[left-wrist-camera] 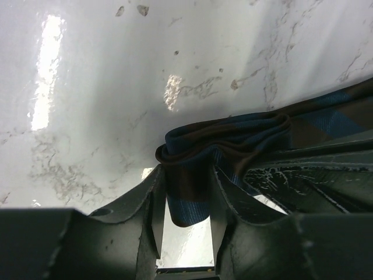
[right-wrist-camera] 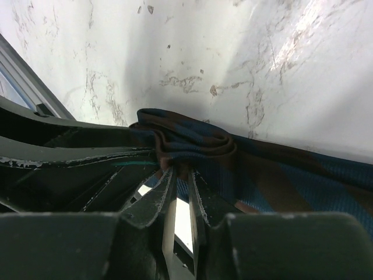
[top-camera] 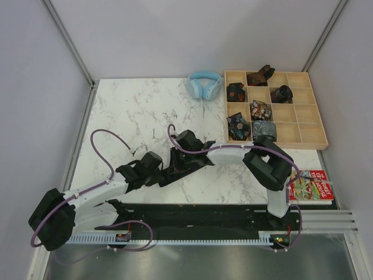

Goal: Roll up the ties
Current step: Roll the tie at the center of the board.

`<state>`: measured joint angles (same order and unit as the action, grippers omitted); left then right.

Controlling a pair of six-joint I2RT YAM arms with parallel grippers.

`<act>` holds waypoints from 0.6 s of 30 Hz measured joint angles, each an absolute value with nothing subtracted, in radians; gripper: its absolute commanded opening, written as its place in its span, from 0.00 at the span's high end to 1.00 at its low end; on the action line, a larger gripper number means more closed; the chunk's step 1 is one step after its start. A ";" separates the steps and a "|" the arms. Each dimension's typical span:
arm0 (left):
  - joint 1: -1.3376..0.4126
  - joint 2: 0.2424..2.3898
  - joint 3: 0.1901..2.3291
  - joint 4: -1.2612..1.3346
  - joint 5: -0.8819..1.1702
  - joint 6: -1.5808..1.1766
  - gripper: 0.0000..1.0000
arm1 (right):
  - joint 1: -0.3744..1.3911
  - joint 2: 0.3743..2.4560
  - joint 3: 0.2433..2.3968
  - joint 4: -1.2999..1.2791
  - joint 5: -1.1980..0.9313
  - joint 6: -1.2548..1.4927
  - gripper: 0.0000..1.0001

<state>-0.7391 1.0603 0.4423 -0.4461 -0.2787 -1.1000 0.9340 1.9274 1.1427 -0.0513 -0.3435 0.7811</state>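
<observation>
A tie with dark blue and brown stripes [left-wrist-camera: 233,137] lies on the marble table, its end wound into a loose roll [right-wrist-camera: 186,143]. The rest of its length trails off to the right [right-wrist-camera: 303,181]. My left gripper [left-wrist-camera: 186,175] is closing on a fold of the roll, with fabric filling the gap between its fingers. My right gripper [right-wrist-camera: 182,172] is shut on the roll's edge from the opposite side, jaws nearly together. In the top view the two grippers [top-camera: 165,174] [top-camera: 176,160] meet near the table's front edge, left of centre, and hide most of the tie.
A wooden compartment tray [top-camera: 303,144] at the back right holds several rolled ties [top-camera: 260,109]. Light blue headphones [top-camera: 204,85] lie left of it. A colourful book [top-camera: 312,185] sits at the right edge, beside the right arm's base.
</observation>
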 measured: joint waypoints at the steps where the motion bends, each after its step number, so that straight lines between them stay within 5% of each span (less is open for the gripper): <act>1: -0.739 1.078 0.449 -0.431 -0.279 -1.099 0.69 | 0.933 1.931 1.141 -0.041 -0.344 0.782 0.79; 7: -0.739 1.140 0.490 -0.411 -0.284 -1.087 0.84 | 0.921 1.935 1.133 -0.015 -0.345 0.786 0.79; 18: -0.741 1.137 0.662 -0.640 -0.266 -0.973 0.87 | 0.927 1.935 1.155 -0.044 -0.351 0.791 0.77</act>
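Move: The folded end of the tie lies just about between the left hand's open fingers, its middle some 1 cm ahead, 1 cm to the right and 1 cm below. The right gripper, already shut on the roll, is about 2 cm ahead and 4 cm to the right; the flat rest of the tie is centred 3 cm ahead and 11 cm right. From the right hand the folded end lies about 3 cm left, 1 cm back and 1 cm below. The left hand eases about 1.5 cm forward and right along the board, closing its half-open fingers to pinch the tie's folded end beside the right gripper, then stops and lifts that end some 3.5 cm nearly straight up, turning slightly clockwise. The right hand stays almost in place, still pinching the roll with its fingers shut as the counter-hold. ##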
